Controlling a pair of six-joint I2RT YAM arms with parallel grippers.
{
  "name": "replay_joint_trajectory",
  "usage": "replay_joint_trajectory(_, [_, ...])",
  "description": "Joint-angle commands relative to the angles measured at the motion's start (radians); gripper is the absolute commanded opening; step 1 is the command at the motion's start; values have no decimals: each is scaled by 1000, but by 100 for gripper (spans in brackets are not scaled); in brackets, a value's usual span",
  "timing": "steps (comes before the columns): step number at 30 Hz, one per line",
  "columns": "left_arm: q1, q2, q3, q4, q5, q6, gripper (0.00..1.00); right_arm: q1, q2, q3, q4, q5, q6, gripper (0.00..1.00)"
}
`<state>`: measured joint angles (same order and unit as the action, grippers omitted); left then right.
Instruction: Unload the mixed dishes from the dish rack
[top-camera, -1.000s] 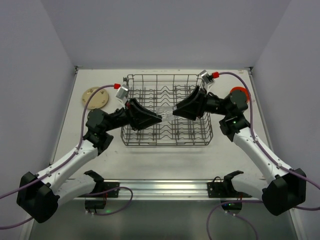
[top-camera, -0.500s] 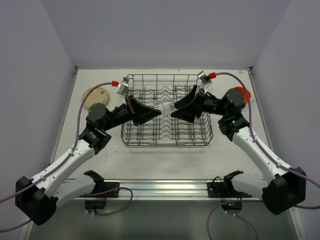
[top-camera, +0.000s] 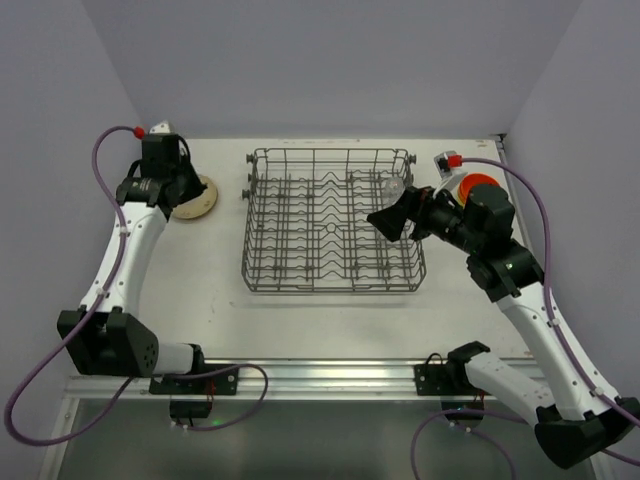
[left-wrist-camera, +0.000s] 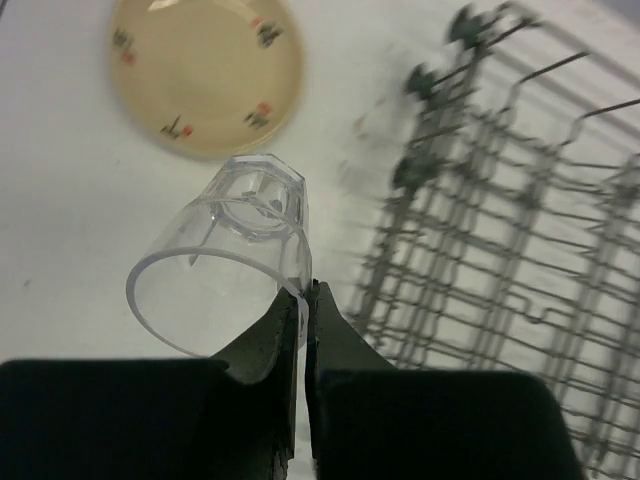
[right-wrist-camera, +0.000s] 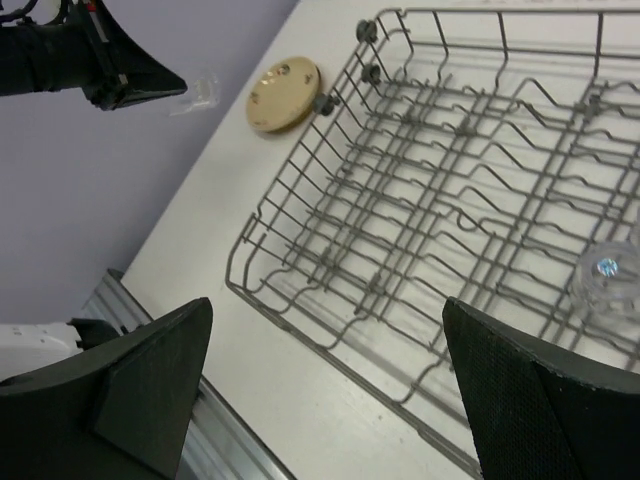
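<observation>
My left gripper (left-wrist-camera: 303, 297) is shut on the rim wall of a small clear glass (left-wrist-camera: 228, 262), which hangs tilted above the table, just near of a beige patterned plate (left-wrist-camera: 205, 75). In the top view the left gripper (top-camera: 172, 185) is at the far left, beside that plate (top-camera: 196, 196). The grey wire dish rack (top-camera: 333, 222) stands mid-table. One more clear glass (right-wrist-camera: 605, 278) sits inside it at the right. My right gripper (right-wrist-camera: 330, 380) is open and empty, above the rack's right side (top-camera: 386, 222).
An orange bowl (top-camera: 481, 186) sits on the table right of the rack, partly behind the right arm. The side walls stand close to the table's left and right edges. A metal rail (top-camera: 320, 375) runs along the near edge.
The glass held between both grippers over the rack went to the left gripper, which swung far left to the plate. The right gripper opened wide and drew back right.
</observation>
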<state>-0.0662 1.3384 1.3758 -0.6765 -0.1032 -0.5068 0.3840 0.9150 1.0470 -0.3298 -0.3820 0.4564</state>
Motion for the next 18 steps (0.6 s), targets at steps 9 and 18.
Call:
replay_joint_trajectory(9, [114,179,-190,-143,-35,21,0,-2,-56,-13,-137,-1,-85,99])
replay_joint_trajectory(18, [115,338,-160,-162,7,102,0,-2,-74,-25,-124,-18,-85,99])
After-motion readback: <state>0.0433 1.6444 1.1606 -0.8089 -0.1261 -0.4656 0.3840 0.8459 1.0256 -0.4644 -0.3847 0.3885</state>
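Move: The clear glass, already pinched by its rim in the left hand, is bound for bare table about 25 cm below that hand, roughly 6 cm back and 8 cm left. The stacked plates lie some 15 cm ahead of the left hand and 10 cm to its left; the dish rack's middle is about 8 cm ahead and 31 cm to its right. From the right hand that bare spot is around 49 cm left, 6 cm ahead and well below. The glass is carried down about 20 cm towards the open table between the plates and the arm's base, the left hand also drawing back some 6 cm and edging left early on. The wrist tips down nearly 40 degrees and the shut fingers keep their pinch on the rim; the descent slows at the end. The empty right hand, still wide open, drifts a few centimetres down and back, recovering a little height. ##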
